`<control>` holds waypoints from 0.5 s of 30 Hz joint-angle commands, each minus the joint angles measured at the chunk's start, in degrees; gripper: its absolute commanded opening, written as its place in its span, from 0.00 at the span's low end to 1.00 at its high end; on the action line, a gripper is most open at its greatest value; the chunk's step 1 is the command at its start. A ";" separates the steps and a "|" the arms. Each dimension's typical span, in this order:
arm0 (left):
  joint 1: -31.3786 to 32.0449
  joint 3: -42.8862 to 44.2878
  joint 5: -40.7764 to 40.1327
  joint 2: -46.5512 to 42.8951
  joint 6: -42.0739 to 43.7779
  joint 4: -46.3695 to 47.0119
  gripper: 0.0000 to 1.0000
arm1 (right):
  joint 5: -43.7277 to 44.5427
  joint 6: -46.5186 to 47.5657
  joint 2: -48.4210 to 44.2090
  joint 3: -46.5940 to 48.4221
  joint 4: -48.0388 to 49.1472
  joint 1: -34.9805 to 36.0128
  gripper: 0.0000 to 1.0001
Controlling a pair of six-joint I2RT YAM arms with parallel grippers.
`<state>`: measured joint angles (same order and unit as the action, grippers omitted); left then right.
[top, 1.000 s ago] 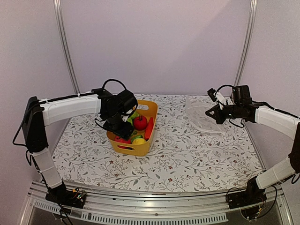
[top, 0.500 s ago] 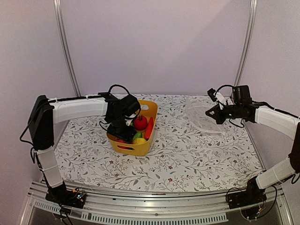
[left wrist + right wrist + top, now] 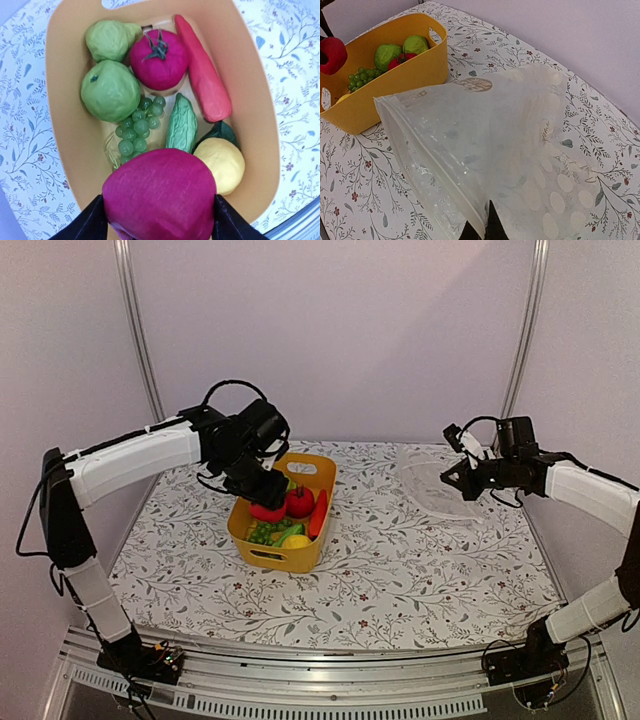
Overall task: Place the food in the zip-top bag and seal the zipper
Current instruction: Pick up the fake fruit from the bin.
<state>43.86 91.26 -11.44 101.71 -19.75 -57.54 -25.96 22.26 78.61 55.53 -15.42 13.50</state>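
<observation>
My left gripper is shut on a dark red round fruit, held just above the yellow basket. The other food lies in the basket: a red tomato, two green fruits, green grapes, a ridged green vegetable, an orange-red carrot and a yellow lemon. At the back right my right gripper is shut on the edge of the clear zip-top bag, holding it raised. Its zipper runs along the edge that faces the basket.
The flowered tablecloth covers the table. Metal frame posts stand at the back corners before a plain wall. The basket is to the left of the bag, with a gap of cloth between them.
My left gripper dipped into the basket, closed on the dark red fruit and lifted it clear of the other food. The right arm and the bag stayed put.
</observation>
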 commanded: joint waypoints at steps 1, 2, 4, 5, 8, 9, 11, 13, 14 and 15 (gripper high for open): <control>-0.47 1.34 -1.01 -5.29 -0.37 4.04 0.58 | 1.67 -0.59 0.03 5.42 -4.68 0.37 0.00; -0.42 0.66 -0.89 -6.27 -0.30 5.59 0.58 | 2.00 -0.63 0.16 6.04 -5.57 0.43 0.00; -0.16 -0.71 0.00 -8.51 -0.23 9.23 0.58 | 2.91 -0.72 0.40 7.24 -7.67 0.77 0.00; 0.09 -1.40 0.93 -9.41 -0.24 11.02 0.57 | 3.18 -0.86 0.40 7.68 -8.51 0.94 0.00; 2.07 -3.42 3.33 -12.25 0.20 17.79 0.55 | 2.85 -1.35 0.32 8.98 -11.24 1.69 0.00; 3.59 -4.43 4.00 -13.20 0.59 20.86 0.55 | 2.76 -1.41 0.32 9.32 -12.26 2.09 0.00; 6.03 -6.47 5.33 -14.75 1.36 26.89 0.54 | 3.12 -1.64 0.49 10.16 -13.84 3.34 0.00; 8.75 -8.45 6.27 -15.77 1.74 33.10 0.53 | 3.60 -1.69 0.73 11.30 -15.22 4.64 0.00; 9.93 -9.67 6.81 -16.18 1.71 36.78 0.52 | 3.51 -1.82 0.95 11.81 -15.91 5.03 0.00; 11.09 -11.14 7.47 -16.53 1.50 40.35 0.52 | 3.11 -1.93 1.30 12.51 -16.62 5.31 0.00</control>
<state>50.33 84.33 -7.86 87.05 -19.11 -33.82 -23.18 21.43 78.81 64.86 -27.07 17.02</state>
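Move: My left hand already grips the pink fruit above the bin. The mouth of the zip-top bag is roughly 36 cm to its right, 4 cm ahead and a little lower; the bin's middle is about 3 cm right, 4 cm ahead, with the tomato 7 cm right and 7 cm ahead and the carrot 11 cm right and 3 cm ahead, all some 9 cm below. My right hand pinches the bag's rim, its mouth about 5 cm to that hand's left and 5 cm down, level fore and aft. I carry the pink fruit up out of the bin with my left hand, about 12 cm, and in the later half swing it some 7 cm right towards the bag. My left wrist swings its fingers from pointing down to forward and right by roughly 30 degrees, grip kept. My right hand, still pinching the rim, raises the bag about 3 cm, then eases slightly left and back. ##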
